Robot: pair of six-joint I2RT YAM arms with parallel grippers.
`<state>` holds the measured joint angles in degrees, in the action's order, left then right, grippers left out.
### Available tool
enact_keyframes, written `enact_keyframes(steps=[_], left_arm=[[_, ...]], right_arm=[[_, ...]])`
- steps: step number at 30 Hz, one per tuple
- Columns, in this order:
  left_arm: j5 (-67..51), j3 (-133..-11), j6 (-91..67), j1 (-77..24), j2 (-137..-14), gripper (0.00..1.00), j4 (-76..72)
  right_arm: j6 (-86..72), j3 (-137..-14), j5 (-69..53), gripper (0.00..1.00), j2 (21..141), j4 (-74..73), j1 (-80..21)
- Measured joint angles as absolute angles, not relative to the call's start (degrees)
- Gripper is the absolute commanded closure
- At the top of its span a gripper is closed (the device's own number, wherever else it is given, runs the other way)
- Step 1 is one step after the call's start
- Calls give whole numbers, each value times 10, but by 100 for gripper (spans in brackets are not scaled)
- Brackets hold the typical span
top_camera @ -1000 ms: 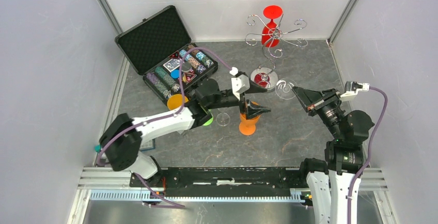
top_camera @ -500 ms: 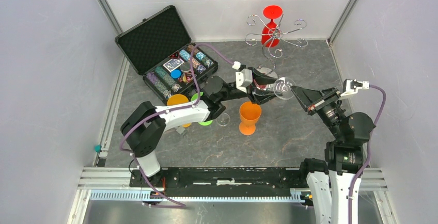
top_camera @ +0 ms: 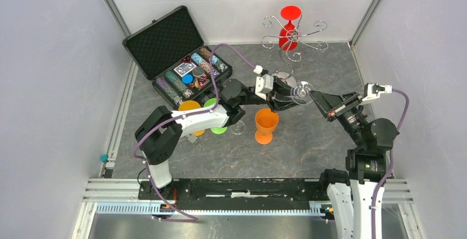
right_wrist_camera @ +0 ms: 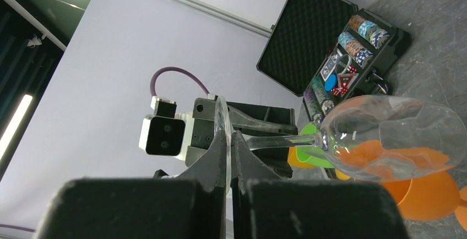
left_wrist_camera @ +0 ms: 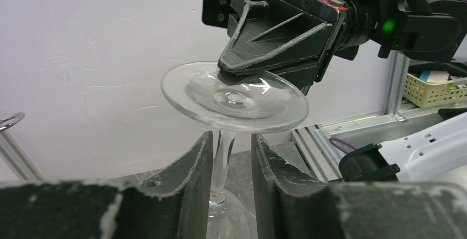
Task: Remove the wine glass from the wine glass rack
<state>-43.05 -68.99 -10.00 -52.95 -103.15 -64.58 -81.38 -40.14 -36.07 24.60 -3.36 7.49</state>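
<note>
A clear wine glass (top_camera: 302,91) hangs in the air upside down between both arms, off the wine glass rack (top_camera: 293,39), which stands at the back. My right gripper (top_camera: 315,97) is shut on the glass's round foot (right_wrist_camera: 222,119). The bowl (right_wrist_camera: 394,134) points away from it. My left gripper (left_wrist_camera: 231,140) straddles the stem (left_wrist_camera: 223,153) just under the foot (left_wrist_camera: 234,98). Its jaws are narrow but open, with a gap on the right side. A red wine glass (top_camera: 288,25) hangs upside down on the rack.
An orange goblet (top_camera: 266,124) stands just below the held glass. An open black case (top_camera: 176,57) of poker chips lies at the back left. Orange (top_camera: 189,107) and green (top_camera: 218,129) cups sit under the left arm. Walls close in on three sides.
My left arm swung right from the orange goblet to the clear glass, and its jaws narrowed around the stem. My right gripper kept hold of the foot and barely moved.
</note>
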Motion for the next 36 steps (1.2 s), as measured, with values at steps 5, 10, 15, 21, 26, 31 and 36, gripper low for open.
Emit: enact_keyframes(steps=[5,10,15,21,26,31,36], left_arm=[[-439,-698,-104,-529,-1034,98,-632],[-446,-705,-109,-529,-1035,98,-615],[-416,-703,-132,-532,-1035,98,-621],[-302,-675,-168,-533,-1010,98,-621],[-190,-663,-208,-533,-953,98,-616],[-73,-664,-274,-533,-901,98,-621],[4,-674,-347,-533,-888,98,-627]], right_arm=[[-810,-402,-362,100,247,-39,75],[-802,-407,-358,46,250,-49,75],[-752,-409,-343,17,251,-53,75],[-666,-409,-310,8,241,-54,74],[-633,-404,-294,2,217,-42,74],[-634,-372,-296,2,201,8,74],[-699,-312,-314,2,199,118,74]])
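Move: The wine glass hangs upside down with its foot in my right fingertips. Its middle is roughly 5 cm straight below my left hand, whose fingers straddle the stem, and about 2 cm ahead, 2 cm left and 8 cm below my right. From my left hand, the rack is some 18 cm ahead, 3 cm left and 13 cm lower, with the red glass 26 cm ahead, 3 cm left and 5 cm lower; the orange glass stands 2 cm back, 10 cm left and 22 cm down. I shut my left fingers on the stem just under the foot, then open my right hand wide and let the foot go, easing it barely 2 cm to the right and rolling it some 15 degrees. With the stem held, my left hand then goes up about 14 cm, left and somewhat forward, turning nearly 50 degrees so the foot tips forward-left. ##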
